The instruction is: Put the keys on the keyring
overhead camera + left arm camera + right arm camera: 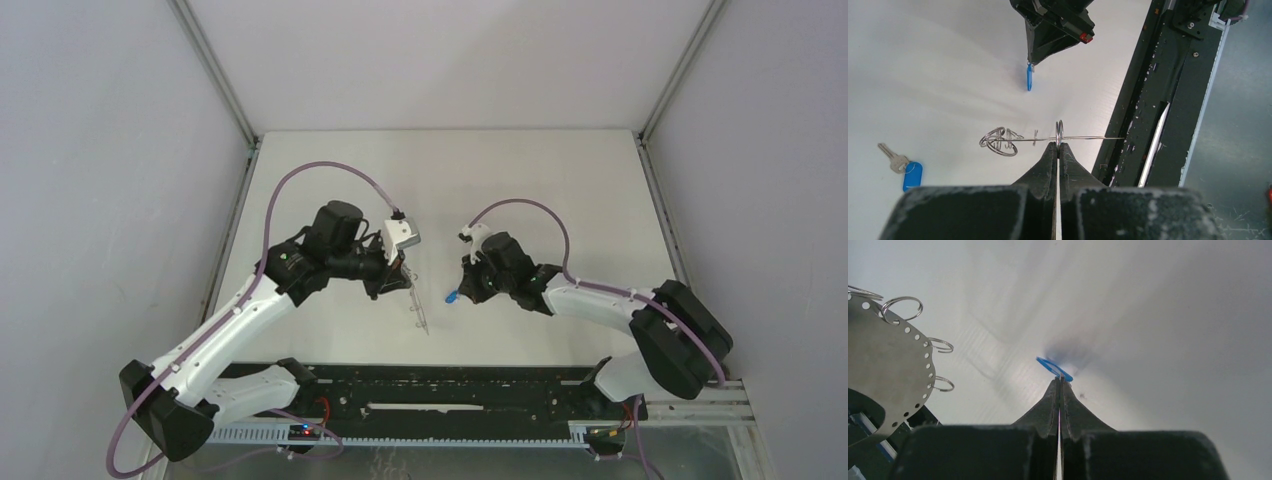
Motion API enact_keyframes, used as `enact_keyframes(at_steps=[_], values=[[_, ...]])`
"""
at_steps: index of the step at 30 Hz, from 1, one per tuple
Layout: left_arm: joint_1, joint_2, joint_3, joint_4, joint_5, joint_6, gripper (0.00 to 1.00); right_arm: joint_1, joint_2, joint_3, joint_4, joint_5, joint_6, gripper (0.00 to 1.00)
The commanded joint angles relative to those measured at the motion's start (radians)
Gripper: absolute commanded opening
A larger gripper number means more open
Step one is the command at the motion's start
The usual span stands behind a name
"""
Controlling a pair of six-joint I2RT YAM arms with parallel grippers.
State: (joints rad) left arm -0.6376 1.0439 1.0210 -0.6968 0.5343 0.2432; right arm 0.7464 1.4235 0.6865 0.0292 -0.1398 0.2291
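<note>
My left gripper (398, 282) (1058, 144) is shut on the keyring (1083, 138), a thin grey metal plate seen edge-on, with wire loops (998, 141) bunched at its far end. In the right wrist view the keyring (888, 360) shows at the left, its rim pierced with holes and fringed with loops. Just right of it, my right gripper (463, 292) (1059, 381) is shut on one of the keys, lifted off the table; its blue tag (452, 297) (1029, 80) (1054, 368) hangs from the tips. A second key (892, 157) with a blue tag (913, 175) lies on the white table.
A black rail (450, 400) (1168, 100) holding the arm bases runs along the near table edge, close in front of the keyring. White enclosure walls with metal corner posts (215, 70) close in the table on three sides.
</note>
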Motion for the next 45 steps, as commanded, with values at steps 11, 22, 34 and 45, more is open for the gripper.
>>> enact_keyframes(at_steps=[11, 22, 34, 45], values=[[0.007, -0.024, -0.021, 0.033, 0.034, -0.022, 0.0, -0.015, 0.08, -0.018, 0.032, -0.066, 0.039, 0.0], [0.008, -0.024, -0.024, 0.035, 0.035, -0.022, 0.0, -0.021, 0.129, -0.018, 0.037, -0.034, 0.053, 0.07], [0.008, -0.016, -0.013, 0.036, 0.038, -0.024, 0.0, -0.031, -0.044, 0.002, -0.024, -0.025, 0.027, 0.5], [0.008, -0.018, -0.003, 0.036, 0.037, -0.024, 0.0, -0.086, -0.134, 0.01, -0.097, 0.04, 0.263, 1.0]])
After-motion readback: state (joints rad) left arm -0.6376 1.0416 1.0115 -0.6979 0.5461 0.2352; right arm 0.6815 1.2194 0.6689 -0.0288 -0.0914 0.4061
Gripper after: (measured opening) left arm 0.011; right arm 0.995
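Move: The right gripper already pinches the keys at their key end, with the blue tag dangling. The bare table spot they go to is about 6 cm below it, 2 cm back and 1 cm left. The keyring, in the left gripper, stands roughly 9 cm left of the right hand, 2 cm back and 9 cm higher; the spare keys lie some 18 cm left, 7 cm ahead and 6 cm below. From the left hand, that spot is about 10 cm right, 5 cm back and 20 cm down. Set the keys down with the right gripper: lower it about 4.5 cm onto the bare table beside the keyring, easing back a centimetre and tipping the fingers slightly further down. Open the fingers wide to let go of the keys, then rise some 10 cm off them, drifting a little forward and right with a slight clockwise turn. ##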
